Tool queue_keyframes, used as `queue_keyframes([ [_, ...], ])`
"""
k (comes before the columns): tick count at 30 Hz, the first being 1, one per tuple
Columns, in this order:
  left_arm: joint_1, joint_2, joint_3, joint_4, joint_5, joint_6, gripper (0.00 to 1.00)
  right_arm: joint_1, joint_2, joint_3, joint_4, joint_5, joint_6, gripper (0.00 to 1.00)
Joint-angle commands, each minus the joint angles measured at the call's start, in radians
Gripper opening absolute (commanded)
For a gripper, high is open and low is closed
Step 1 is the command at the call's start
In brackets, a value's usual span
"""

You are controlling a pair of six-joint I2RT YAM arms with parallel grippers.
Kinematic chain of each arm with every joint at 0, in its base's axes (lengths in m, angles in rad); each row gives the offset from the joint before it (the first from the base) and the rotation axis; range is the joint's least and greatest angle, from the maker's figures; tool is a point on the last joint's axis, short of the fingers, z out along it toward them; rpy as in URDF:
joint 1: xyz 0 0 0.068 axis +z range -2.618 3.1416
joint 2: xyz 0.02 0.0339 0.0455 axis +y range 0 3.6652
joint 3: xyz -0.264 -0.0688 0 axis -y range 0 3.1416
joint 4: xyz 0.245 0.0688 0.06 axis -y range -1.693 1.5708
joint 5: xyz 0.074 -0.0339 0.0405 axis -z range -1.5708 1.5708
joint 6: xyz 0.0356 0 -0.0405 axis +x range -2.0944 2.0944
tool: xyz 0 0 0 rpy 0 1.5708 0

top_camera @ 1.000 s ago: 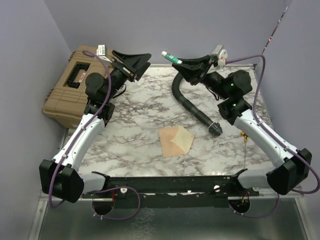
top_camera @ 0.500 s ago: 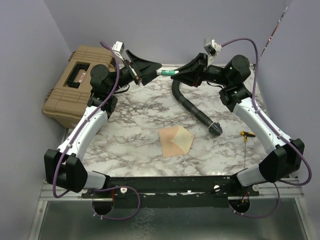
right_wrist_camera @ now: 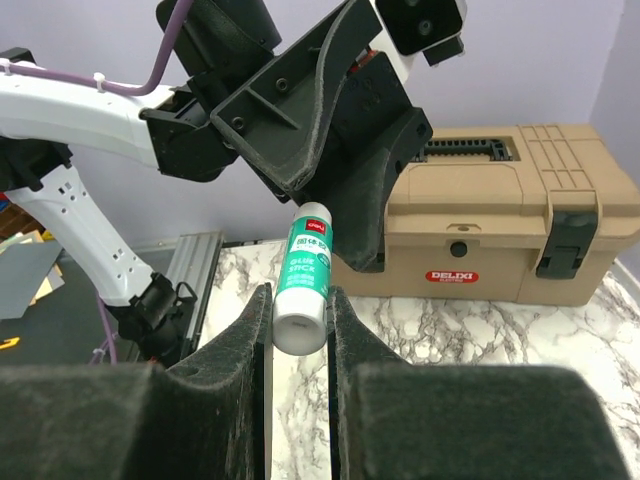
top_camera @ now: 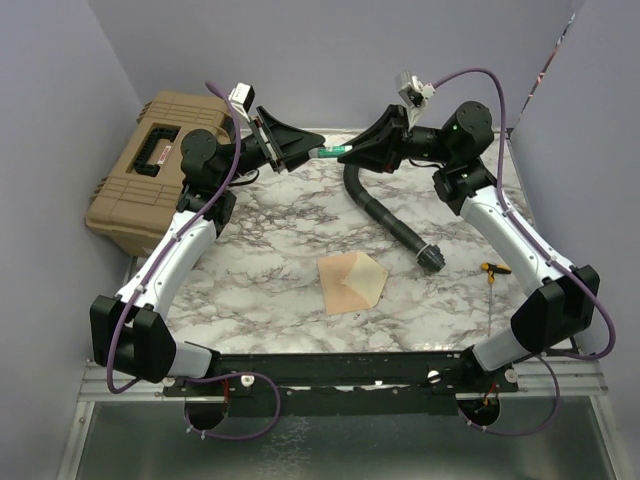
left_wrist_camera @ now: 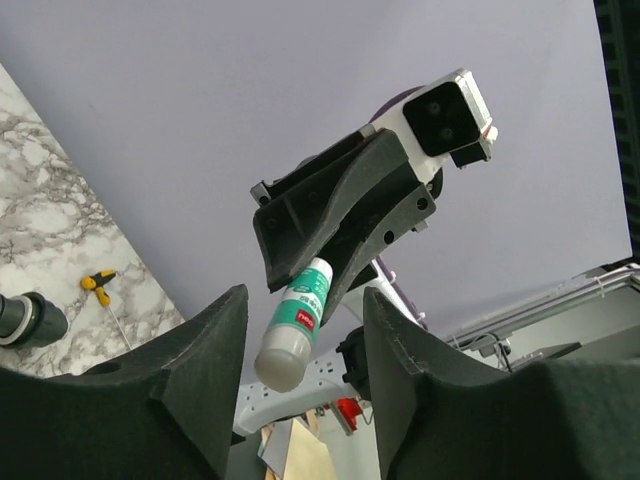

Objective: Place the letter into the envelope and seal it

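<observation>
The envelope (top_camera: 352,282) lies flat on the marble table (top_camera: 260,250), its flap open and its paler inside showing at the right. The letter does not show as a separate sheet. High over the back of the table, my right gripper (top_camera: 346,154) (right_wrist_camera: 299,295) is shut on the base end of a green and white glue stick (top_camera: 328,152) (right_wrist_camera: 303,275) (left_wrist_camera: 300,325). My left gripper (top_camera: 311,152) (left_wrist_camera: 305,300) faces it. Its jaws stand on either side of the stick's far end, with a gap showing on each side.
A tan toolbox (top_camera: 150,165) (right_wrist_camera: 500,220) stands on the table's back left corner. A black corrugated hose (top_camera: 385,215) curves across the back right. A small yellow-handled screwdriver (top_camera: 492,268) (left_wrist_camera: 100,285) lies near the right edge.
The two grippers have come together over the back of the table. The glue stick's free end now sits between the left jaws, which have narrowed from wide open.
</observation>
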Motion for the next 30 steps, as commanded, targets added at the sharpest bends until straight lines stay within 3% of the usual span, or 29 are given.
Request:
queue_keyframes([
  [1,0.004,-0.012,-0.007,0.035,0.043,-0.010,0.48,-0.009,0.018,0.034,0.020,-0.044,0.016,0.01],
  [6,0.005,-0.020,-0.028,0.035,0.068,-0.016,0.45,-0.010,0.025,0.033,0.028,-0.032,0.014,0.01],
  [11,0.006,-0.023,-0.031,0.035,0.081,-0.012,0.31,-0.012,0.029,0.026,0.049,-0.029,0.026,0.01],
  [14,0.005,-0.029,-0.015,0.035,0.084,0.001,0.17,-0.018,0.027,0.017,0.054,-0.039,0.030,0.01],
  [16,0.006,-0.029,-0.010,0.035,0.083,0.002,0.01,-0.018,0.019,-0.001,0.070,-0.033,0.032,0.01],
  [17,0.006,-0.029,-0.011,0.034,0.080,0.002,0.00,-0.018,0.013,-0.015,0.094,-0.028,0.036,0.05],
  [20,0.004,-0.029,-0.012,0.033,0.070,-0.001,0.00,-0.018,-0.012,-0.086,0.234,-0.001,0.070,0.36],
  [22,0.001,-0.029,-0.010,0.035,0.059,-0.004,0.00,-0.019,-0.019,-0.118,0.331,0.009,0.093,0.49],
  [25,-0.006,-0.028,-0.013,0.053,0.036,-0.029,0.00,-0.014,-0.009,-0.152,0.520,0.019,0.139,0.55],
  [30,-0.026,-0.019,-0.034,0.102,0.012,-0.076,0.00,0.003,0.062,-0.180,0.823,0.071,0.260,0.57],
])
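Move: The glue stick, still pinched by the right fingers at its right end, spans the gap between the grippers at their height: its middle is about 3 cm to the right of the left hand point, 1 cm ahead, and roughly 4 cm to the left of the right hand point. Far below, some 44 cm down, the envelope lies about 11 cm back and 1 cm to the right of the right hand; the black hose lies about 10 cm ahead and 10 cm to that hand's right. The left hand eases back about 1 cm with a brief dip and shuts its half-open fingers on the near white end of the glue stick, while the right hand stays almost in place and keeps its grip. Once the left fingers have closed, the right ones open to about half and let go without backing off, that hand dipping slightly and coming up again as it tilts some 10 degrees, its fingertips rising. ##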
